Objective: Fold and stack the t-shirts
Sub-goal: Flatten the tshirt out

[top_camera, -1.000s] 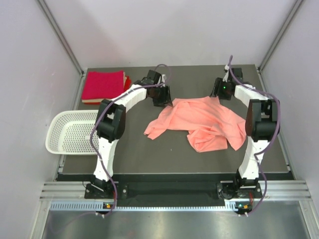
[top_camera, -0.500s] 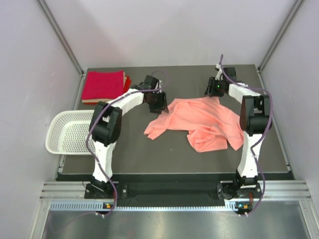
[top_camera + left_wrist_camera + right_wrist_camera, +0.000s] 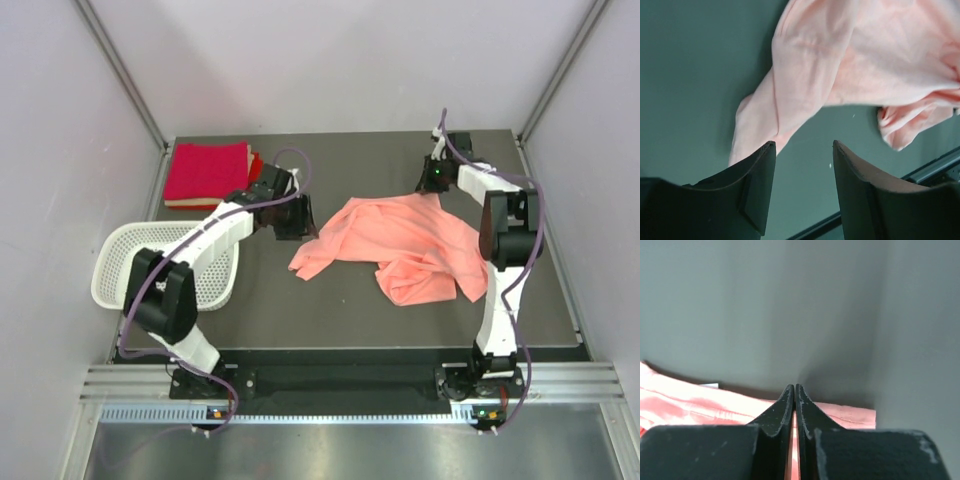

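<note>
A salmon-pink t-shirt [image 3: 400,240] lies crumpled in the middle of the dark mat. My right gripper [image 3: 432,186] is at its far edge, and the right wrist view shows that gripper [image 3: 795,386] shut with the pink hem [image 3: 690,397] pinched between the jaws, beside a small white tag [image 3: 710,385]. My left gripper [image 3: 297,222] hovers just left of the shirt. In the left wrist view the gripper [image 3: 802,145] stands open over bare mat with a pink sleeve [image 3: 765,115] just beyond its left finger. Folded red t-shirts [image 3: 207,170] are stacked at the back left corner.
A white perforated basket [image 3: 105,285] sits at the left edge, with my left arm reaching over it. The mat's front edge and a metal rail [image 3: 935,167] run along the near side. Grey walls close in the table on three sides.
My right gripper has closed on the pink shirt's far edge. My left arm has swung left and nearer, its gripper drawing away from the shirt's far-left edge.
</note>
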Action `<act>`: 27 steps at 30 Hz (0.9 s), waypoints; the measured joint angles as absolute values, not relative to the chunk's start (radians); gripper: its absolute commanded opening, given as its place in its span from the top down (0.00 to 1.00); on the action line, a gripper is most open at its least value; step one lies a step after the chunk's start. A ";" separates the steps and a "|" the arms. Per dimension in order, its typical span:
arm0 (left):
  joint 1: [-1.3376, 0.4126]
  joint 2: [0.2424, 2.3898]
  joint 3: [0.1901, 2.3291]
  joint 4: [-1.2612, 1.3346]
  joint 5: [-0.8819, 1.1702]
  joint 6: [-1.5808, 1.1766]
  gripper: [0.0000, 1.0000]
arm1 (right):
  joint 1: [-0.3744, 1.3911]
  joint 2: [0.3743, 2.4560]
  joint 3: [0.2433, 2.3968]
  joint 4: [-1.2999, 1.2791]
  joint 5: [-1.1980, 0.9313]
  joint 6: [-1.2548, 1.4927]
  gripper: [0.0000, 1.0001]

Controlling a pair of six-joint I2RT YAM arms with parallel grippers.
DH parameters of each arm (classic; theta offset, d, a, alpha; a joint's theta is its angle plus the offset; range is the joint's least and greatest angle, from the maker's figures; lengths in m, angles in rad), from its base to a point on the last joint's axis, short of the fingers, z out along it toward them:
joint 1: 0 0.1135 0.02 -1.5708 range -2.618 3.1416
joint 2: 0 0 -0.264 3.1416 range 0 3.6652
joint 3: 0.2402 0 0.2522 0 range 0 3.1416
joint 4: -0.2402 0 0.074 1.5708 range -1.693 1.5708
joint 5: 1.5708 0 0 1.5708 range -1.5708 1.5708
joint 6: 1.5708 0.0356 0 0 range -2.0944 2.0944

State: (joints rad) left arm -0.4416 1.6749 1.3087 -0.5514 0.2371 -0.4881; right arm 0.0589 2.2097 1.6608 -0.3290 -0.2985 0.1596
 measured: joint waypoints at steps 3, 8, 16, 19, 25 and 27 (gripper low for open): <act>-0.442 1.607 1.210 -0.562 0.237 -0.492 0.45 | 0.059 2.199 1.673 -0.345 -0.297 0.161 1.00; -0.442 1.508 1.089 -0.584 0.234 -0.498 0.45 | 0.059 2.057 1.633 -0.377 -0.230 0.171 1.00; -0.442 1.430 1.017 -0.557 0.283 -0.522 0.44 | 0.059 1.629 1.388 -0.340 -0.095 0.207 1.00; -0.442 1.428 0.962 -0.518 0.324 -0.542 0.45 | 0.057 1.554 1.309 -0.339 -0.044 0.226 1.00; -0.442 1.430 0.874 -0.485 0.348 -0.584 0.45 | 0.037 1.531 1.163 -0.391 0.083 0.279 1.00; -0.442 1.432 0.867 -0.478 0.347 -0.592 0.45 | 0.019 1.531 1.114 -0.410 0.104 0.298 1.00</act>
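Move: The right hand already pinches the shirt's far edge, just above the table; the shirt's right edge, where it is taken, lies about 12 cm back and 11 cm to its right, and the shirt's bunched part some 23 cm back, straight behind. Below the empty left hand by about 10 cm is the left sleeve end, roughly 4 cm back and 1 cm left; the basket's middle is about 28 cm left of that hand and 4 cm back. Keeping its pinch on the far edge, the right hand lifts almost straight up at first, to about 17 cm while starting back, then swings back and right over the shirt as it sinks again, ending some 14 cm back, 9 cm right and 8 cm higher, turned over 20 degrees clockwise. The left hand, half open and empty, draws back about 10 cm past the sleeve end, sinking about 5 cm. ##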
